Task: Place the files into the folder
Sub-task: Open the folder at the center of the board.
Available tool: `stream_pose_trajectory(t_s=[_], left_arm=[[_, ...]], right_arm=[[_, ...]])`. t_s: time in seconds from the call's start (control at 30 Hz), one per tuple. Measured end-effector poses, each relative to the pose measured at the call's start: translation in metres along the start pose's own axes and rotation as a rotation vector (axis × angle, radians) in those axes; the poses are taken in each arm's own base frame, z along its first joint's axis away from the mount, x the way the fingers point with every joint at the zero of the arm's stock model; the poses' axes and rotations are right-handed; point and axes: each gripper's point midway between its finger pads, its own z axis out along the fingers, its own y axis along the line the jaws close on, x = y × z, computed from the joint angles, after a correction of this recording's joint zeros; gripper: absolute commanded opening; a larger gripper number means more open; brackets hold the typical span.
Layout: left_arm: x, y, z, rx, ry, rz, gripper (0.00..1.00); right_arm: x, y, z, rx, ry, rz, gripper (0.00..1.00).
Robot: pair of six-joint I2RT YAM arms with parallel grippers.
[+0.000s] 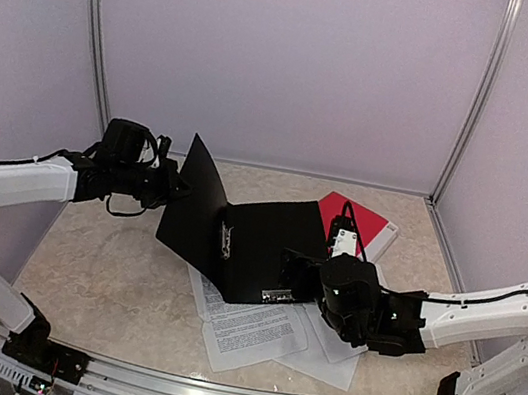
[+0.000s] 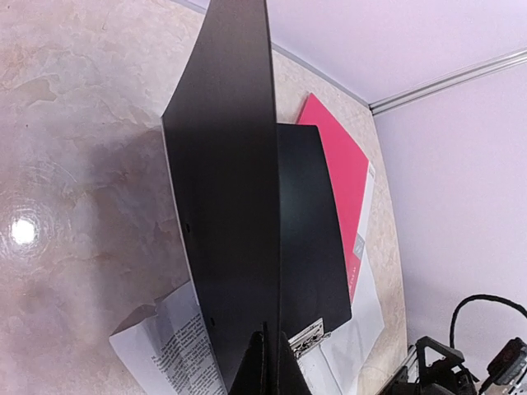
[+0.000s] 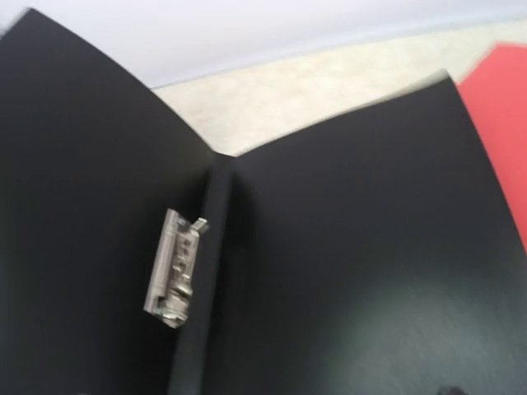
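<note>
The black folder (image 1: pixel 256 247) lies open in the middle of the table. Its right cover is flat and its left cover (image 2: pixel 230 206) is raised steeply. My left gripper (image 1: pixel 179 187) (image 2: pixel 269 362) is shut on the outer edge of that raised cover. A metal clip (image 3: pixel 174 267) sits beside the spine inside. The files (image 1: pixel 247 332) (image 2: pixel 169 350), white sheets with some printed text, lie partly under the folder and stick out at its near side. My right gripper (image 1: pixel 304 273) hovers at the near right corner of the flat cover. Its fingers do not show in the right wrist view.
A red folder (image 1: pixel 361 222) (image 2: pixel 342 173) (image 3: pixel 502 107) lies at the back right, partly under the black one. Booth walls and metal posts close the table on three sides. Bare marbled tabletop (image 1: pixel 90 270) lies to the left.
</note>
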Motion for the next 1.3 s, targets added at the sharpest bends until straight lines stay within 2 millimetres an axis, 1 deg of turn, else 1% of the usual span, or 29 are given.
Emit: stream_pose_trajectory(t_s=[0.13,0.2,0.3,0.33,0.4,0.47,0.53,0.6,0.63,0.67,0.7,0.8,0.83,0.87,0.97,1.07,1.23,1.3], left_arm=[[-0.004,0.002,-0.009,0.003,-0.001,0.014,0.00],[-0.007,0.004,-0.017,0.007,-0.008,0.015,0.00],[-0.009,0.012,-0.030,-0.003,-0.015,0.018,0.00],[-0.012,0.021,-0.036,-0.020,-0.026,0.008,0.00],[-0.013,0.035,-0.043,-0.046,-0.031,-0.005,0.00],[-0.011,0.049,-0.050,-0.074,-0.031,-0.024,0.00],[-0.011,0.062,-0.053,-0.097,-0.033,-0.039,0.00],[-0.009,0.070,-0.053,-0.112,-0.032,-0.045,0.01],[-0.008,0.074,-0.053,-0.120,-0.029,-0.047,0.02],[-0.006,0.077,-0.053,-0.126,-0.026,-0.048,0.03],[-0.005,0.080,-0.053,-0.131,-0.022,-0.047,0.03],[-0.001,0.088,-0.051,-0.160,-0.011,-0.045,0.06],[0.000,0.093,-0.050,-0.179,-0.009,-0.045,0.07],[0.001,0.098,-0.051,-0.203,-0.011,-0.044,0.08],[0.004,0.120,-0.054,-0.306,-0.018,-0.041,0.12],[0.010,0.150,-0.057,-0.447,-0.014,-0.040,0.17],[0.028,0.196,-0.052,-0.627,0.050,-0.063,0.37],[0.036,0.211,-0.048,-0.674,0.085,-0.078,0.43]], right_arm=[[-0.019,0.022,-0.002,-0.022,-0.026,-0.069,0.87],[-0.027,0.031,0.000,-0.028,-0.037,-0.111,0.86],[-0.024,0.036,0.009,-0.043,-0.018,-0.177,0.83],[-0.020,0.034,0.015,-0.045,-0.003,-0.198,0.82],[-0.010,0.027,0.028,-0.045,0.035,-0.234,0.79],[0.005,0.018,0.046,-0.048,0.084,-0.272,0.75],[0.027,0.008,0.064,-0.051,0.142,-0.320,0.71],[0.050,-0.002,0.080,-0.053,0.199,-0.356,0.67],[0.063,-0.008,0.089,-0.055,0.234,-0.374,0.64],[0.083,-0.012,0.098,-0.069,0.278,-0.395,0.62],[0.089,-0.018,0.103,-0.065,0.296,-0.401,0.60],[0.116,-0.031,0.114,-0.077,0.366,-0.421,0.57],[0.121,-0.033,0.116,-0.084,0.376,-0.423,0.57],[0.122,-0.032,0.117,-0.093,0.376,-0.421,0.57],[0.118,-0.024,0.119,-0.125,0.359,-0.400,0.55],[0.121,-0.023,0.117,-0.145,0.362,-0.377,0.55],[0.124,-0.022,0.114,-0.162,0.362,-0.341,0.55],[0.125,-0.022,0.113,-0.162,0.362,-0.334,0.55]])
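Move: My left hand pinches the free edge of the black folder's raised cover. The bare table where that edge is to go lies some 16 cm left, 4 cm back and 17 cm below, while the spine is about 10 cm right and 3 cm back. My empty right hand has the folder's other half about 11 cm ahead, 6 cm left and 14 cm below, the red folder 18 cm ahead and 7 cm right, and the printed sheet 5 cm back and 10 cm left. My left hand swings the cover's edge over to the left by about 16 cm, then sinks with it towards the table, easing back slightly, rolling about 30 degrees and opening its fingers part-way to let go. Meanwhile my right hand first lifts a few centimetres, then drops onto the near part of the other half, ending 15 cm lower and about 5 cm forward and left, its fingers narrowing, and stays pressed there. ##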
